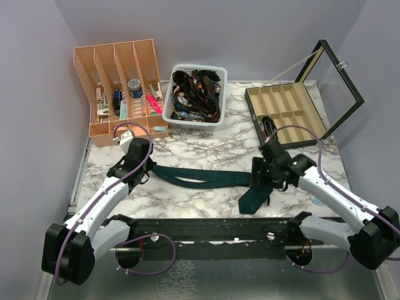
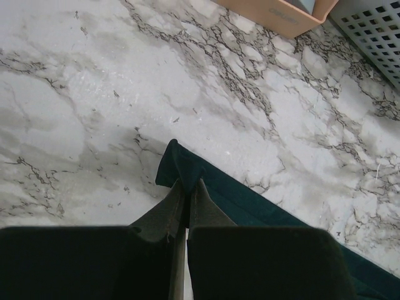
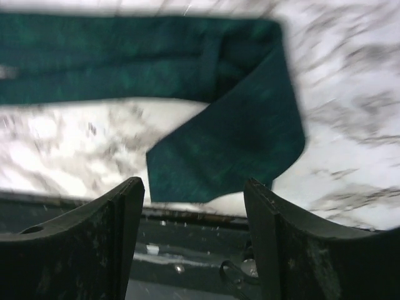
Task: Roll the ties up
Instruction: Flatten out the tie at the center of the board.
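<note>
A dark teal tie point(image 1: 206, 178) lies across the middle of the marble table point(image 1: 206, 147). It is doubled, and its folded middle is pinched between the fingertips of my left gripper point(image 2: 187, 182), which is shut on it at the left point(image 1: 149, 167). On the right the tie bends back, and its wide pointed end point(image 1: 253, 199) reaches the table's near edge. My right gripper point(image 1: 259, 178) hovers over that bend. In the right wrist view, which is blurred, its jaws point(image 3: 194, 187) stand open and empty above the wide end point(image 3: 231, 144). More ties point(image 1: 195, 94) are heaped in the white basket point(image 1: 187, 122).
An orange desk organizer point(image 1: 122, 87) with small items stands at the back left. A compartment box point(image 1: 284, 112) with its glass lid point(image 1: 334, 81) raised sits at the back right. The black rail point(image 1: 206, 228) carrying the arm bases runs along the near edge.
</note>
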### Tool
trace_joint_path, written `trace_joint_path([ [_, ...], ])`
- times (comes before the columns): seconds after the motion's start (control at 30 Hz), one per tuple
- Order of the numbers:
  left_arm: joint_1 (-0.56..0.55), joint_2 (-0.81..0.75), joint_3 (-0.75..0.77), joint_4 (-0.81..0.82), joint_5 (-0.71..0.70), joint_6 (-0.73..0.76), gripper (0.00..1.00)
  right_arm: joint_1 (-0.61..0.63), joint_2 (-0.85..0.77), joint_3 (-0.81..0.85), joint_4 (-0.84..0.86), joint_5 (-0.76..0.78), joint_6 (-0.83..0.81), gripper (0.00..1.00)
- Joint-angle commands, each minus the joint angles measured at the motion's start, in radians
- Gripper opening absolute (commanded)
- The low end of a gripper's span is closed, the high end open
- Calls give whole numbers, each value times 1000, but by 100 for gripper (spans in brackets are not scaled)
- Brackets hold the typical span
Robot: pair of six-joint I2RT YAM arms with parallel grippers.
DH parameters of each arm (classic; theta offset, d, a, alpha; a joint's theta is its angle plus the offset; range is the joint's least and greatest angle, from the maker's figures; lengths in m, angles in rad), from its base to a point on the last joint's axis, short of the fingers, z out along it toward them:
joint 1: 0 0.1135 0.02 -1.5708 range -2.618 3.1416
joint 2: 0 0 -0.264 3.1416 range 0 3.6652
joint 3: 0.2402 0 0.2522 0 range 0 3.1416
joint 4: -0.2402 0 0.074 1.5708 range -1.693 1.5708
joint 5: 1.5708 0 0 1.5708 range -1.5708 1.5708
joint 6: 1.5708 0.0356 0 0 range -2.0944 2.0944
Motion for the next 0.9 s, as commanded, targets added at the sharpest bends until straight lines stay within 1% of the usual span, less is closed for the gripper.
trace_joint_path([
  [0.0, 27, 10, -9, 53, 14, 40, 0, 224, -24, -70, 23, 5, 155, 67],
  [0.07, 38, 12, -13, 54, 21, 49, 0, 302, 28, -74, 62, -9, 186, 63],
  [0.1, 45, 13, -16, 56, 25, 52, 0, 352, 68, -59, 62, 31, 208, 62],
  [0.17, 60, 12, -21, 60, 38, 58, 0, 450, 165, -15, 29, 157, 245, 61],
  [0.23, 73, 12, -28, 61, 52, 62, 0, 499, 263, 24, -32, 253, 301, 58],
  [0.27, 79, 11, -31, 61, 59, 64, 0, 517, 296, 32, -43, 268, 314, 56],
  [0.33, 86, 5, -35, 61, 69, 67, 0, 544, 338, 28, -16, 253, 308, 54],
  [0.47, 97, -15, -41, 54, 73, 71, 0, 590, 372, 19, 51, 229, 309, 51],
  [0.67, 112, -27, -38, 45, 81, 82, 0, 598, 410, -1, 99, 190, 290, 47],
  [0.73, 115, -27, -37, 41, 83, 81, 0, 598, 427, -17, 100, 197, 297, 38],
  [0.8, 118, -32, -40, 41, 86, 80, 0, 599, 446, -23, 82, 229, 311, 26],
  [0.87, 121, -36, -44, 41, 89, 80, 0, 598, 456, -21, 69, 260, 315, 16],
])
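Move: My left hand still pinches the tie's far end. The free tip of its wide end lies about 7 cm back and 7 cm to the left of my open right hand, some 9 cm below; from the left hand that tip is roughly 28 cm right, 15 cm back and 9 cm down. From my right hand, the tie's long middle stretch centres about 18 cm left and 2 cm ahead, and the open glass-lidded box some 22 cm ahead, 9 cm right. I sweep my right hand back and left, each about 8 cm, towards the tip of the tie's wide end, then sink mostly straight down onto it, 8 cm in all. The wrist turns some 15 degrees counter-clockwise and dips its left side while the wide-open fingers close most of the way around the tip's edge. My left hand keeps its pinch and draws about 2 cm left. ##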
